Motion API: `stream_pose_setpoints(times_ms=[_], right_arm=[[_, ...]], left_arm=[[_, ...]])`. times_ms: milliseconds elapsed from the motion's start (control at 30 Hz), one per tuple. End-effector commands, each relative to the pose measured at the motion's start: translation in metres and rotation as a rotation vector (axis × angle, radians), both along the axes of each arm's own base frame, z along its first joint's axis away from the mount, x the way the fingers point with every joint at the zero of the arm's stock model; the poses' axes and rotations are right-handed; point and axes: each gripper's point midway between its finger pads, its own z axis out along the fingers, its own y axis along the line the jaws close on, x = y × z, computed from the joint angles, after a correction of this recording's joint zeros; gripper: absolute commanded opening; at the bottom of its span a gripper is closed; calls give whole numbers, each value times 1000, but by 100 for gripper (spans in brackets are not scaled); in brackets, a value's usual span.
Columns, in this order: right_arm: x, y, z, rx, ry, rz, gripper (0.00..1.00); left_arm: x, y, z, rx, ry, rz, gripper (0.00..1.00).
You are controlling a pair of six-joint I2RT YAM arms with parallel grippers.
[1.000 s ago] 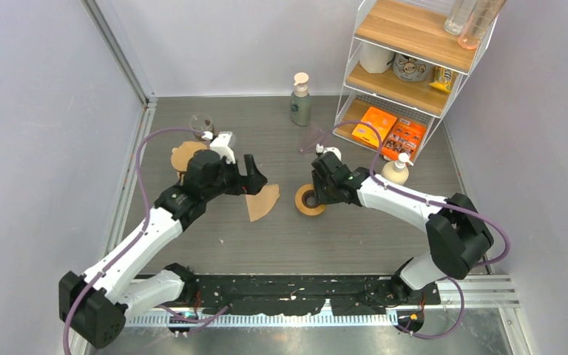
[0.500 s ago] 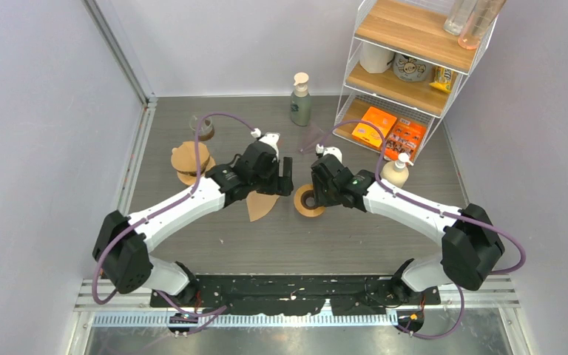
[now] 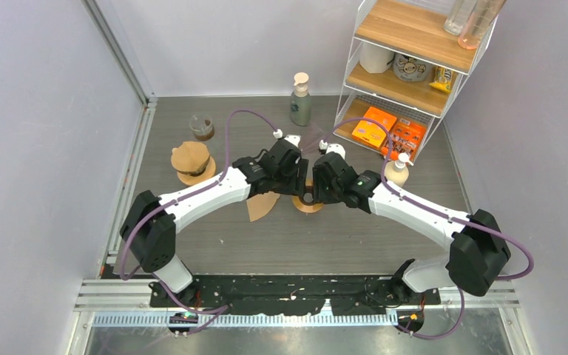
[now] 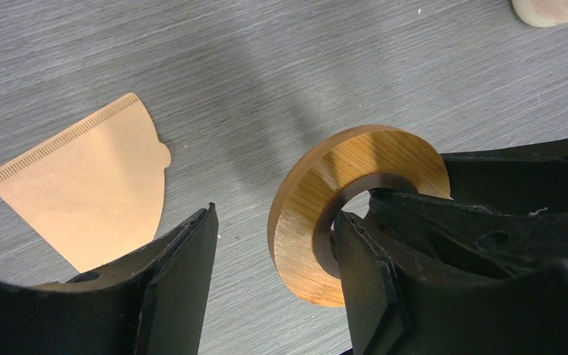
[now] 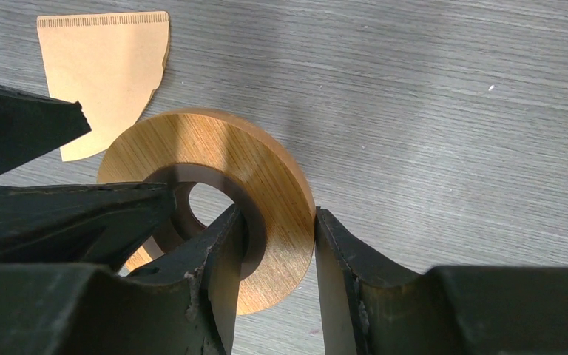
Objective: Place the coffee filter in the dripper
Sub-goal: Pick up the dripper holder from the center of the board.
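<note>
The dripper (image 3: 310,206) is a bamboo ring with a round hole, tilted up off the table between both grippers. My right gripper (image 5: 277,213) is shut on its rim, one finger in the hole and one outside. My left gripper (image 4: 276,214) straddles the opposite side of the dripper (image 4: 303,244). It stands open: its right finger is in the hole, and its left finger is apart from the rim. The coffee filter (image 3: 261,204), a brown paper fan, lies flat on the table left of the dripper. It shows in the left wrist view as the coffee filter (image 4: 89,188).
A brown stack on a round wooden base (image 3: 191,159) and a small glass (image 3: 202,127) sit at the back left. A pump bottle (image 3: 300,100) stands at the back, a wire shelf (image 3: 407,66) at the back right, and a second pump bottle (image 3: 395,170) before it.
My left arm has swung right from above the filter to the dripper, and its jaws have narrowed. The right gripper has kept its hold and shifted slightly.
</note>
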Motion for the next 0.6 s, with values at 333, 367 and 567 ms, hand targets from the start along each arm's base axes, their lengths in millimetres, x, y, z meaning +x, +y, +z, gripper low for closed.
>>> stream_pose_setpoints(times_ms=[333,367,567], right_arm=[[14,18,38,102,-77,-5,17],[15,18,39,103,-80,-2,17],[16,18,40,99,-88,2,18]], left_arm=[[0,-6,-1,117,-17,0,50],[-1,-7,-1,113,-15,-8,47],[-1,-8,2,117,-16,-14,18]])
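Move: The dripper holder, a wooden ring already lifted and pinched by its right rim in the right hand, has its middle about 4 cm to the left hand's right, 1 cm back and 1 cm lower. From the right hand that middle lies some 3 cm left, about level fore and aft and in height. A paper filter lies on the board about 9 cm to the left hand's left, 2 cm back, 6 cm below; a clear cone lies roughly 13 cm ahead and 6 cm right of the left hand, 5 cm below. The left fingers, straddling the dripper holder's left rim, close on it and pinch it, one finger in the hole and one outside, as the left hand eases about 1 cm down, 1 cm right and slightly back, its left side rolling up some 5 degrees. The right fingers keep their hold on the opposite rim, that hand nearly still, rising only about half a centimetre late on. ##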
